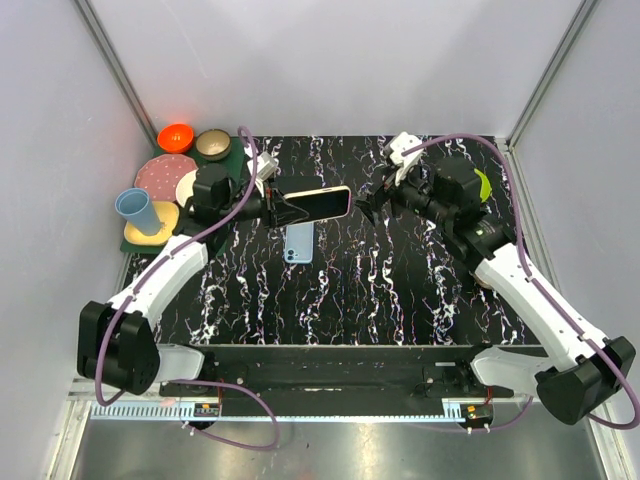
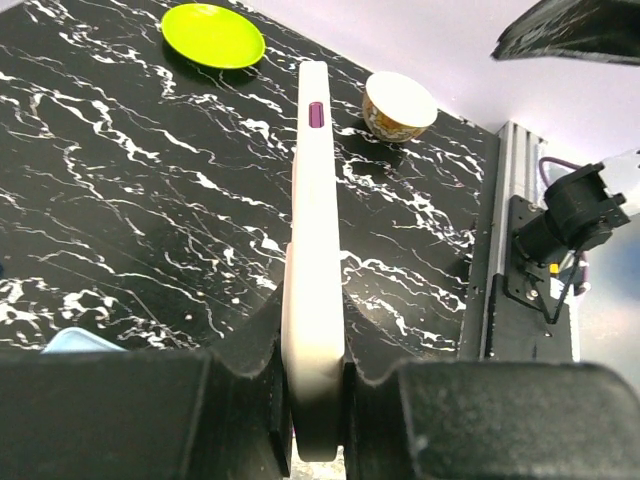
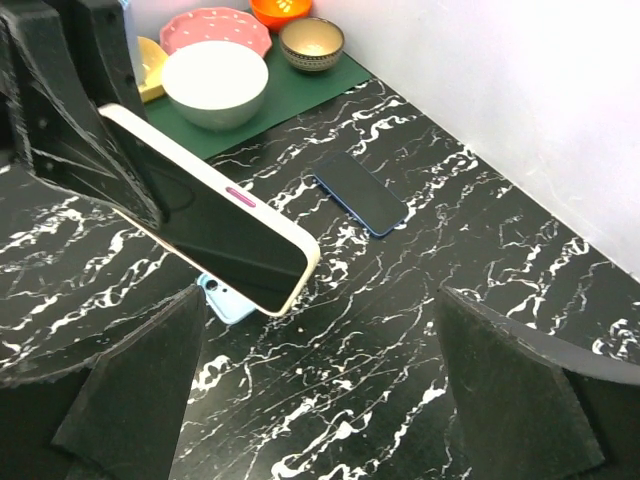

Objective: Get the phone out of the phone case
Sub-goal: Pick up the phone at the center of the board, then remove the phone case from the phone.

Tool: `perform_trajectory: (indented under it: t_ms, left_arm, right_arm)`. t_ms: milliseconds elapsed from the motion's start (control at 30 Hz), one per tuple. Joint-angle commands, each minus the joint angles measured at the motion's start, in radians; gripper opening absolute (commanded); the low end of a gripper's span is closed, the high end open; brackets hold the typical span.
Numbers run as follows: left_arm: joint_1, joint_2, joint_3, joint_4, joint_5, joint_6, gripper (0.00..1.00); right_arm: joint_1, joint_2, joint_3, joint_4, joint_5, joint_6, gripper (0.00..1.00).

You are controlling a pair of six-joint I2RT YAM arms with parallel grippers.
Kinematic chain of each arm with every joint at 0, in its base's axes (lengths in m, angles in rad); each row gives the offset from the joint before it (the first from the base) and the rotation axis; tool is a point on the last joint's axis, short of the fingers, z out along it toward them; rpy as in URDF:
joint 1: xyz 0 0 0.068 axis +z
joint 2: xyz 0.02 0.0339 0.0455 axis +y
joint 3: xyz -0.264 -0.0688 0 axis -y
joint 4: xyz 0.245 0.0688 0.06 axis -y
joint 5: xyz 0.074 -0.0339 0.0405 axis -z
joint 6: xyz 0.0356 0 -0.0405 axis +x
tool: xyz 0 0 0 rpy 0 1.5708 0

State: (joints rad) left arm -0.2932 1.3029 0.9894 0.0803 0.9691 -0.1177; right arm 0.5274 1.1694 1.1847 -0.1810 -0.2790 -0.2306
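Observation:
My left gripper (image 1: 283, 210) is shut on one end of a cream phone case (image 1: 318, 203) and holds it level above the table. The case (image 3: 300, 262) shows a pink side button, and the phone (image 3: 200, 230) sits in it, dark screen showing. In the left wrist view the case (image 2: 315, 230) stands edge-on between the fingers (image 2: 240, 400). My right gripper (image 1: 368, 210) is open, just right of the case's free end. Its fingers (image 3: 130, 390) stand wide apart with nothing between them.
A light blue case (image 1: 298, 243) lies on the table under the held one. A dark blue phone (image 3: 360, 192) lies beyond it. At the back left a green mat (image 3: 330, 75) carries bowls, plates and a blue cup (image 1: 137, 210). A lime plate (image 2: 213, 35) and a bowl (image 2: 400, 103) sit at the right.

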Motion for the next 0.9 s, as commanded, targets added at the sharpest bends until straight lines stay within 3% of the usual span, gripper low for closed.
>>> perform_trajectory:
  t_ms: [0, 267, 400, 633, 867]
  left_arm:
    - [0.009, -0.045, -0.072, 0.367, 0.075, -0.125, 0.00]
    - [0.039, -0.047, -0.141, 0.622, 0.143, -0.284, 0.00]
    - [0.039, -0.019, -0.199, 0.919, 0.177, -0.478, 0.00]
    - [0.039, 0.067, -0.221, 1.286, 0.252, -0.755, 0.00]
    - [0.039, 0.093, -0.221, 1.282, 0.243, -0.772, 0.00]
  right_arm:
    - [-0.026, -0.033, 0.019, 0.038, -0.135, 0.088, 0.98]
    - [-0.035, -0.022, 0.038, 0.020, -0.205, 0.100, 0.90]
    - [-0.056, -0.019, 0.018, 0.064, -0.285, 0.157, 0.84]
    - [-0.073, -0.013, -0.002, 0.117, -0.342, 0.208, 0.78]
    - [-0.099, -0.014, -0.017, 0.146, -0.451, 0.259, 0.70]
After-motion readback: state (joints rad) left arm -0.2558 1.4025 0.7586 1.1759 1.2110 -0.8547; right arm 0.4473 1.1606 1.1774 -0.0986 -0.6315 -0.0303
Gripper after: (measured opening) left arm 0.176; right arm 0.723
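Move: The left hand already pinches the cream-cased phone, whose middle lies about 5 cm to its right and 1 cm ahead, a centimetre lower. From that hand the blue case on the board is some 6 cm ahead, in line sideways and 20 cm below; the bare phone lies about 26 cm ahead, 1 cm right, 21 cm below. From the open right hand the cream-cased phone's middle is roughly 12 cm left, level fore-and-aft and 6 cm lower. Back and upward, about 5 cm in all, the left hand carries the gripped phone while tipping its fingers up and swinging them clockwise, bringing the free end up to the right hand. The right hand eases back, with some left and up (about 4 cm), turns roughly 15 degrees counter-clockwise to face that end, and closes its wide-open fingers by about a quarter, without visibly touching the phone. ##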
